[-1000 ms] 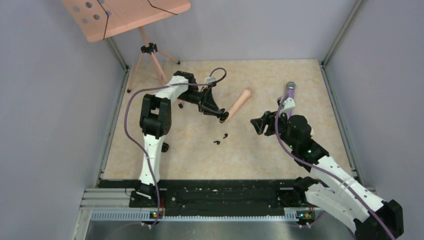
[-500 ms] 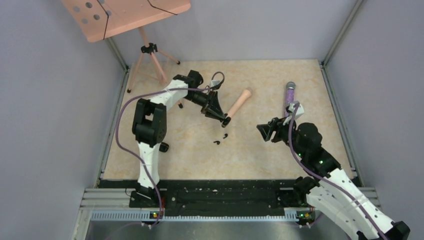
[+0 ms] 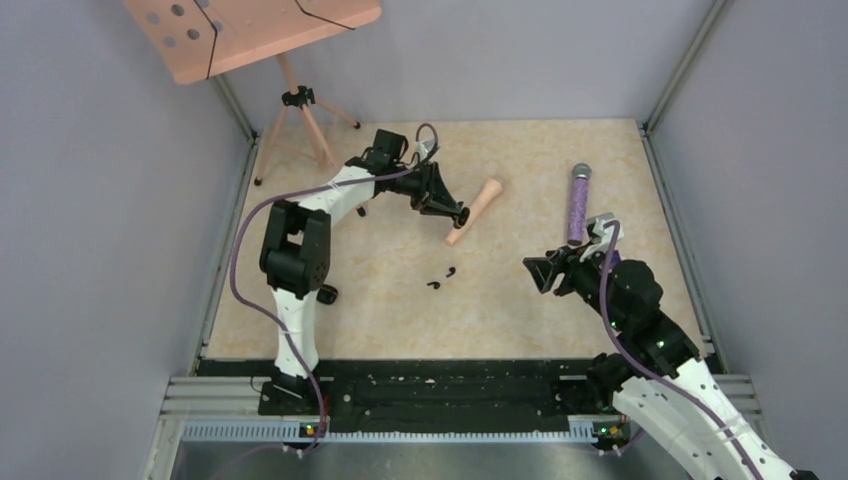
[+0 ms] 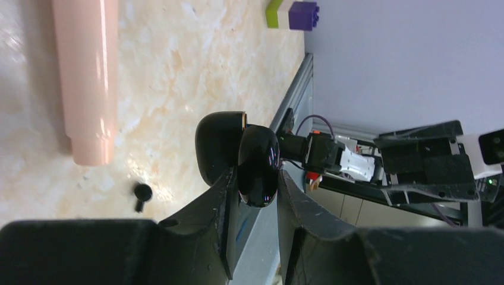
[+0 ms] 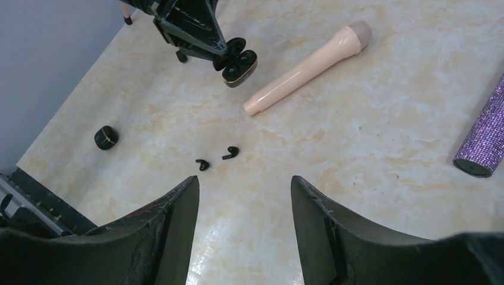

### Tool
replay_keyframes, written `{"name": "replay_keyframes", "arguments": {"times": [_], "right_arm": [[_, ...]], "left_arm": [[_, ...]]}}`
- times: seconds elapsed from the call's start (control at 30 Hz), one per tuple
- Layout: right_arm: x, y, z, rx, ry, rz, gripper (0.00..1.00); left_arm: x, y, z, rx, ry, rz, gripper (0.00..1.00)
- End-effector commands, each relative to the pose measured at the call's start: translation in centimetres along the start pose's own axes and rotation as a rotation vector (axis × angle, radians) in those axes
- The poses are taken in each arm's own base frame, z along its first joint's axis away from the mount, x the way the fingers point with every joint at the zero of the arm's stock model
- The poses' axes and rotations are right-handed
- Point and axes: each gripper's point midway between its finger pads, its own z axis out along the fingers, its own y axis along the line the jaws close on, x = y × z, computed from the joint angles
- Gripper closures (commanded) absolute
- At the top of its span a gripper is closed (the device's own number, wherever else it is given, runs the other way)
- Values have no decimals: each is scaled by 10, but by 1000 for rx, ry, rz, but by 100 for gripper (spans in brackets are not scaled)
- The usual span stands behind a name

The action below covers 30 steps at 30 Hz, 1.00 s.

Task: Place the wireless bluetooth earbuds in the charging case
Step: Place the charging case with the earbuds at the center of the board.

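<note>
The glossy black charging case [image 4: 258, 163] is pinched between my left gripper's [image 4: 257, 174] fingers, its lid [image 4: 220, 145] swung open. In the top view it hangs at the left gripper [image 3: 460, 214] above the table, beside the peach cylinder. Two tiny black earbuds [image 3: 450, 271] [image 3: 433, 285] lie loose on the table nearer the arms; the right wrist view shows them [image 5: 231, 152] [image 5: 202, 164] just ahead of my right gripper [image 5: 243, 181]. The right gripper [image 3: 545, 272] is open and holds nothing, to the right of the earbuds.
A peach cylinder [image 3: 475, 211] lies right of the case. A purple glittery cylinder [image 3: 578, 203] lies at the right. A black rounded lump [image 5: 106, 137] sits near the left arm. A tripod [image 3: 300, 100] with a peach board stands at the far left. A green-and-purple block [image 4: 292, 14] shows far off.
My left gripper has carried the case away from the earbuds toward the far side. The right arm has drawn back to the right and nearer the table's front edge.
</note>
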Motion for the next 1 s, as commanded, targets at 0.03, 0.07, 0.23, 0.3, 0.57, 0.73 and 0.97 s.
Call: {"name": "replay_keyframes", "arguments": {"times": [0.03, 0.07, 0.23, 0.3, 0.57, 0.73, 0.97], "right_arm": [[-19, -1, -10, 29, -46, 8, 43], [-17, -1, -9, 28, -40, 8, 43], [-14, 1, -7, 18, -31, 24, 43], [-14, 8, -5, -28, -39, 18, 41], [-16, 11, -3, -44, -40, 23, 40], [-19, 13, -4, -48, -47, 27, 40], [-21, 16, -5, -60, -49, 37, 40]], "left_arm": [[-46, 6, 7, 11, -96, 80, 100], [-53, 9, 6, 8, -114, 78, 100], [-88, 32, 12, 71, -186, 36, 100], [-98, 41, 15, 87, -191, 20, 100], [-106, 84, 10, 33, -234, -32, 100], [-98, 103, 1, -46, -235, -53, 100], [-89, 125, -9, -104, -239, -87, 100]]}}
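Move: The charging case is already pinched in my left hand. The clear patch of board it is bound for lies about 12 cm ahead, 5 cm left and 14 cm below that hand. The peach microphone's middle is some 12 cm ahead and 3 cm right; the near earbud sits level fore-and-aft, 1 cm left, and the other 4 cm back and 5 cm left, all roughly 15 cm down. From my right hand the patch is some 27 cm ahead, 19 cm left and 20 cm below. Keeping my left fingers shut on the charging case, I swing it forward and down together, about 11 cm each way, to the board on the left of the peach microphone. The forward reach comes mostly first; then I keep sinking and ease about 3 cm left, the wrist turning some 15 degrees counter-clockwise. ##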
